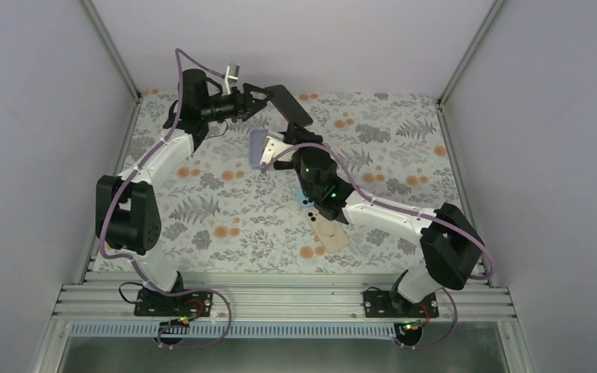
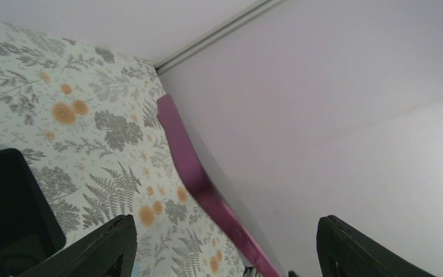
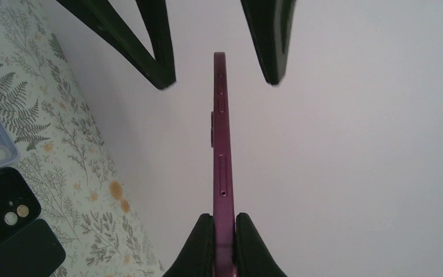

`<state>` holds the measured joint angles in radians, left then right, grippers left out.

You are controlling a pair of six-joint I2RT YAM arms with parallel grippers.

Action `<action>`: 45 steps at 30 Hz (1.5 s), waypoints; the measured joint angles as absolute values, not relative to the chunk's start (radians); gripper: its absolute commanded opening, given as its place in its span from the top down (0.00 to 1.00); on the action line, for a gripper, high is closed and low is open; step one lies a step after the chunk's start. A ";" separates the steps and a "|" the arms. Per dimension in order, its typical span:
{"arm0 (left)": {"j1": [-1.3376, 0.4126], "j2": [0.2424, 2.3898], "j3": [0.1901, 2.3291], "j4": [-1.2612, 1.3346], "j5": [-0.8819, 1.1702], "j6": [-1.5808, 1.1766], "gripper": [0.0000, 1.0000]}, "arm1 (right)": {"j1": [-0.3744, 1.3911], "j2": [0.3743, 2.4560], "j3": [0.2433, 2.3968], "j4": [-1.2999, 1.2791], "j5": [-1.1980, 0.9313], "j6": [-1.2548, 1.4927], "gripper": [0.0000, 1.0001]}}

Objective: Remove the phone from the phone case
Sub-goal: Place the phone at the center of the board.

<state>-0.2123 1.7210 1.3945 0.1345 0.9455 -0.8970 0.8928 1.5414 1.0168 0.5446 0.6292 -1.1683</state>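
Note:
My right gripper is shut on the lower end of the purple phone and holds it upright on edge above the table. Its buttons and SIM tray show bare. From above, the phone shows its black face at the back, over my right gripper. My left gripper stands open beside the phone's top end. Its fingers straddle that end without touching, and the phone runs between them in the left wrist view. A black phone case with a camera cutout lies flat on the table, apart from both grippers.
A lavender case lies on the floral mat left of the right gripper. A beige one lies near the front, partly under the right arm. A black slab lies next to the black case. White walls close in the sides and back.

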 measured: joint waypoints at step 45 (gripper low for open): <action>-0.182 1.742 1.382 0.057 0.958 -0.749 0.98 | 0.837 1.547 1.356 -0.136 0.250 -0.688 0.01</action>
<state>-0.1822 1.7420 1.3823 0.0570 0.9577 -0.7486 0.8368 1.5475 1.3556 -0.1364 0.2501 -0.6876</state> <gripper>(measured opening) 0.087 0.993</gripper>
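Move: The phone, held by the right hand, already stands between the left hand's open fingers, its middle about 5 cm right and 3 cm back of that hand, roughly level. From the right hand, the waiting left fingers lie about 7 cm ahead and 7 cm left, level. On the table some 32 cm below the left hand are the purple case, 3 cm ahead and 7 cm left, and the black case, 3 cm ahead and 1 cm right. Left hand pinches the phone, sinking 3 cm; right opens, lets go, edges 4 cm left and tips down. ##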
